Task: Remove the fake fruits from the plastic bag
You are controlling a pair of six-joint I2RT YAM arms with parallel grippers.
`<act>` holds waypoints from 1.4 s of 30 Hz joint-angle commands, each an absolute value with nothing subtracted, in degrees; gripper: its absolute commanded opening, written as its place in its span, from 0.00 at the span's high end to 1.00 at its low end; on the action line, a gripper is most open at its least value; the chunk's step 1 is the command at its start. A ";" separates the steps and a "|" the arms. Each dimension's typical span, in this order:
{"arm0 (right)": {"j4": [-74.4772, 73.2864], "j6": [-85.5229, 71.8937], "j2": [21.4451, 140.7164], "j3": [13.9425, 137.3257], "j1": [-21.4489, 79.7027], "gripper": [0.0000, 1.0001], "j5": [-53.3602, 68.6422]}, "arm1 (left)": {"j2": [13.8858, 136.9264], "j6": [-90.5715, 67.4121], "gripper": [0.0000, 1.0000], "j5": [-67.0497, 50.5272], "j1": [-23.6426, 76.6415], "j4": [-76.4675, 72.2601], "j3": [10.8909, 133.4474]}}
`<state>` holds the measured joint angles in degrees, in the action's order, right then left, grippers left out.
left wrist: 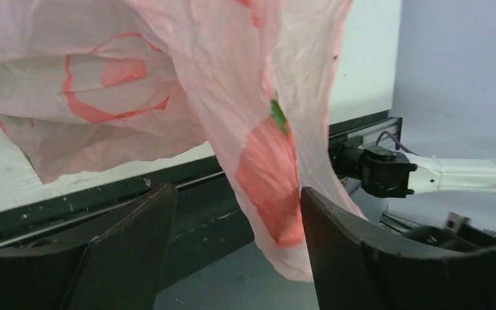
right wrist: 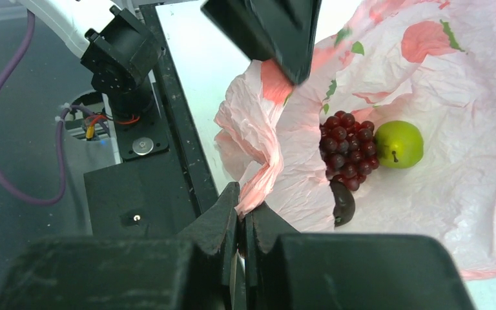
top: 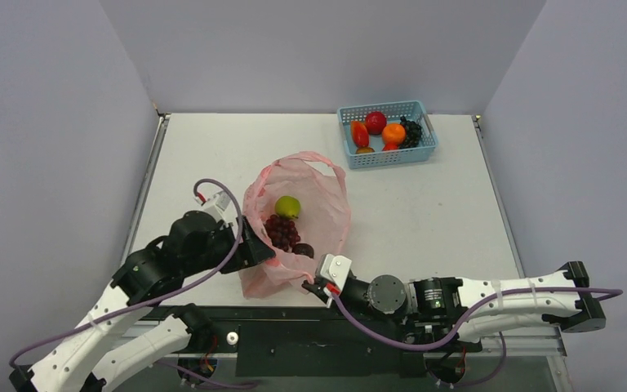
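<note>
The pink plastic bag (top: 326, 214) lies open on the table's near half. Inside it rest a green apple (top: 287, 206), a dark red grape bunch (top: 282, 232) and a small dark round fruit (top: 304, 250). My right gripper (right wrist: 244, 210) is shut on a pinch of the bag's near rim (right wrist: 265, 181); the right wrist view also shows the grapes (right wrist: 343, 148), apple (right wrist: 398, 144) and dark fruit (right wrist: 342, 203). At the bag's left side my left gripper (left wrist: 239, 213) stands open. A loose fold of the bag (left wrist: 268, 168) hangs between its fingers, against the right one.
A light blue mesh basket (top: 392, 158) with red and orange fruits and dark grapes stands at the back right. The bag's near end stops just short of the table's front edge and the black rail (top: 294, 322). The white table (top: 424, 220) is walled on three sides.
</note>
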<state>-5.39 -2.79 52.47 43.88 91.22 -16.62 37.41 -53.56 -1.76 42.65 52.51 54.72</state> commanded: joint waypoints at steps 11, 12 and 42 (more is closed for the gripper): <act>-7.17 5.01 57.63 50.35 99.31 1.00 -27.97 | 42.14 -62.07 0.92 -11.27 42.51 20.59 47.17; -6.09 5.60 59.82 49.22 102.59 1.00 -30.82 | 40.28 -62.68 1.00 -10.87 42.48 13.52 44.22; -14.62 -17.15 38.46 45.13 89.70 0.14 -11.73 | 18.18 -51.58 1.00 -12.32 42.11 19.51 28.34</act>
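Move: The bag's left rim, still free, hangs just beside the open left fingers: about 4 cm to the right, 2 cm ahead and 2 cm below. The grapes lie about 16 cm ahead of the left hand and 3 cm right, the dark fruit 10 cm ahead and 9 cm right, both some 20 cm below. The shut right hand already holds the near rim, to be taken to a spot over the table's front edge, about 4 cm back, 3 cm left and 11 cm below. The bag's left rim is pinched by the left hand, which dips slightly, slides some 6 cm right and a little forward as its fingers shut, rolls its left side down, then eases back and left, keeping the rim. The near rim, still held by the right hand, is drawn back, slightly left and about 11 cm down before those fingers open and let go; the right hand then rises some 15 cm, swinging right. ##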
